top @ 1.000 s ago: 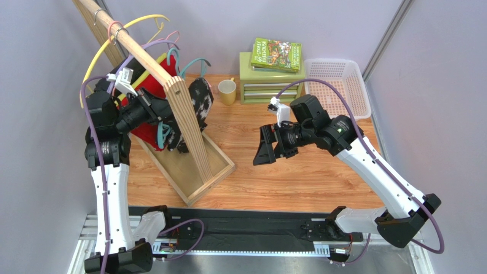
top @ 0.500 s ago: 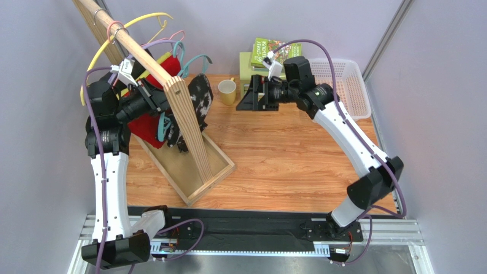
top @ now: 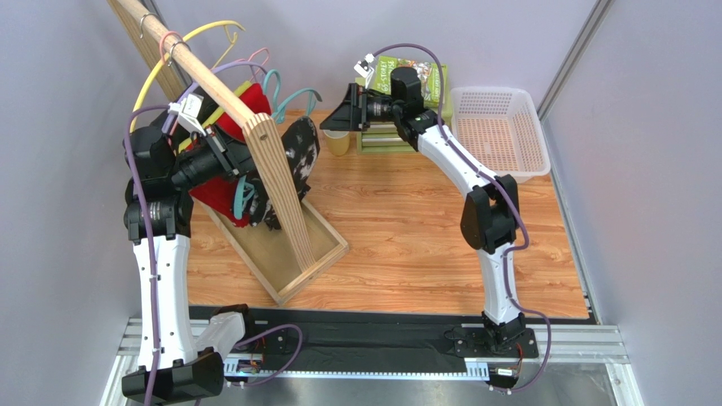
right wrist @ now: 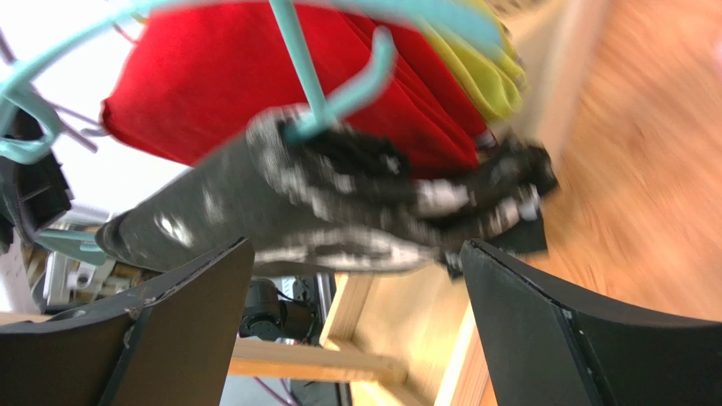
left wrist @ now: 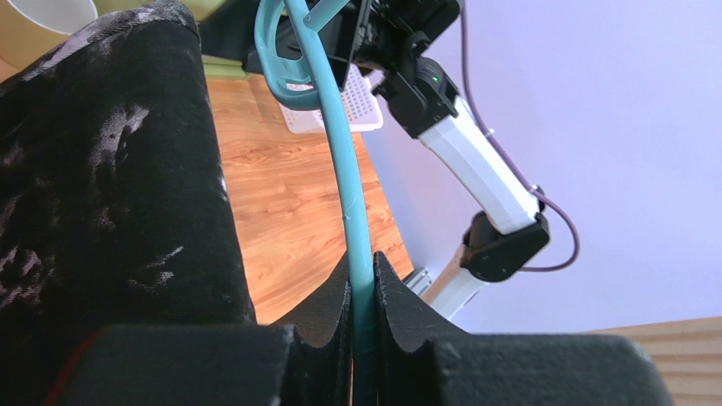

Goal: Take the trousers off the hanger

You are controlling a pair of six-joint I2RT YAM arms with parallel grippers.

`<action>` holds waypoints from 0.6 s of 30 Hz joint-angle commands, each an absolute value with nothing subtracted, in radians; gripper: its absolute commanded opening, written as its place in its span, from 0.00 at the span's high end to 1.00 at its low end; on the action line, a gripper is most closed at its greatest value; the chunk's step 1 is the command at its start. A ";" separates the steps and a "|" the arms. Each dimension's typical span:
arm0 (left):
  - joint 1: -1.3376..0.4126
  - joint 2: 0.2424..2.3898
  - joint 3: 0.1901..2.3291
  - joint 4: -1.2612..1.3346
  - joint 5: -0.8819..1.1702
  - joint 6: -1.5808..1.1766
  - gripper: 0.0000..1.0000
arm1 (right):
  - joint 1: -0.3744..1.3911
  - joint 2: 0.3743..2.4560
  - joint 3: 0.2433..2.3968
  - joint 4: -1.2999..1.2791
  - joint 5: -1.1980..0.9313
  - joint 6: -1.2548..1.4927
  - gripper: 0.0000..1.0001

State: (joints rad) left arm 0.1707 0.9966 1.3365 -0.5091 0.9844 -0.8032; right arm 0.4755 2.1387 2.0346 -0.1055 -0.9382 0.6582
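Observation:
The black, white-splattered trousers hang on a teal hanger at the wooden rack, with the red trousers behind them. My left gripper is shut on the teal hanger's bar, with the black trousers just to its left. My right gripper is open, up at the back beside the black trousers. In the right wrist view its jaws stand wide apart just below the black trousers, not touching them. The red trousers and the teal hanger show above.
The rack's wooden post and base tray stand at the left. More hangers, one yellow, hang on its rail. A yellow mug, a green drawer box, a book and a white basket line the back.
My right arm has swung from the table's middle up to the back left, close to the black trousers, staying open. My left gripper has kept its hold on the teal hanger.

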 commanded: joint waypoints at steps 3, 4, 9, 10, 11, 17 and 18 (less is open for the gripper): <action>0.166 0.951 1.324 -0.502 1.037 -0.850 1.00 | 0.508 2.247 2.241 0.201 -1.130 0.807 0.00; 0.166 0.950 1.324 -0.502 1.043 -0.850 1.00 | 0.511 2.255 2.249 0.202 -1.138 0.807 0.01; 0.166 0.951 1.330 -0.505 1.040 -0.851 1.00 | 0.543 2.232 2.158 0.302 -1.181 0.870 0.07; 0.166 0.953 1.331 -0.502 1.043 -0.853 1.00 | 0.549 2.218 2.149 0.293 -1.184 0.862 0.08; 0.166 0.956 1.335 -0.500 1.043 -0.856 1.00 | 0.560 2.215 2.140 0.291 -1.187 0.859 0.09; 0.167 0.966 1.354 -0.500 1.057 -0.856 1.00 | 0.583 2.206 2.115 0.357 -1.203 0.914 0.23; 0.164 0.965 1.356 -0.500 1.057 -0.857 1.00 | 0.584 2.203 2.090 0.367 -1.209 0.929 0.26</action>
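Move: Behind and to the left of the open right hand, roughly 6 cm back, 7 cm left and about level, is the far end of the black trousers' fold. The teal hanger's far arm is some 2 cm ahead, 6 cm left and 4 cm above; the red garment is about 17 cm left, level in reach. From the left hand, which already pinches the hanger, that trouser end is some 5 cm ahead and 13 cm right. Rising about 4 cm as it goes left, then drawing back towards the robot while still edging left (some 5 cm each way in all), the right hand brings its pads around the far end of the trousers. It swings counter-clockwise some 15–20 degrees, and its fingers begin to close but remain mostly open. The left hand keeps its pinch on the teal hanger, easing back 1–2 cm. ##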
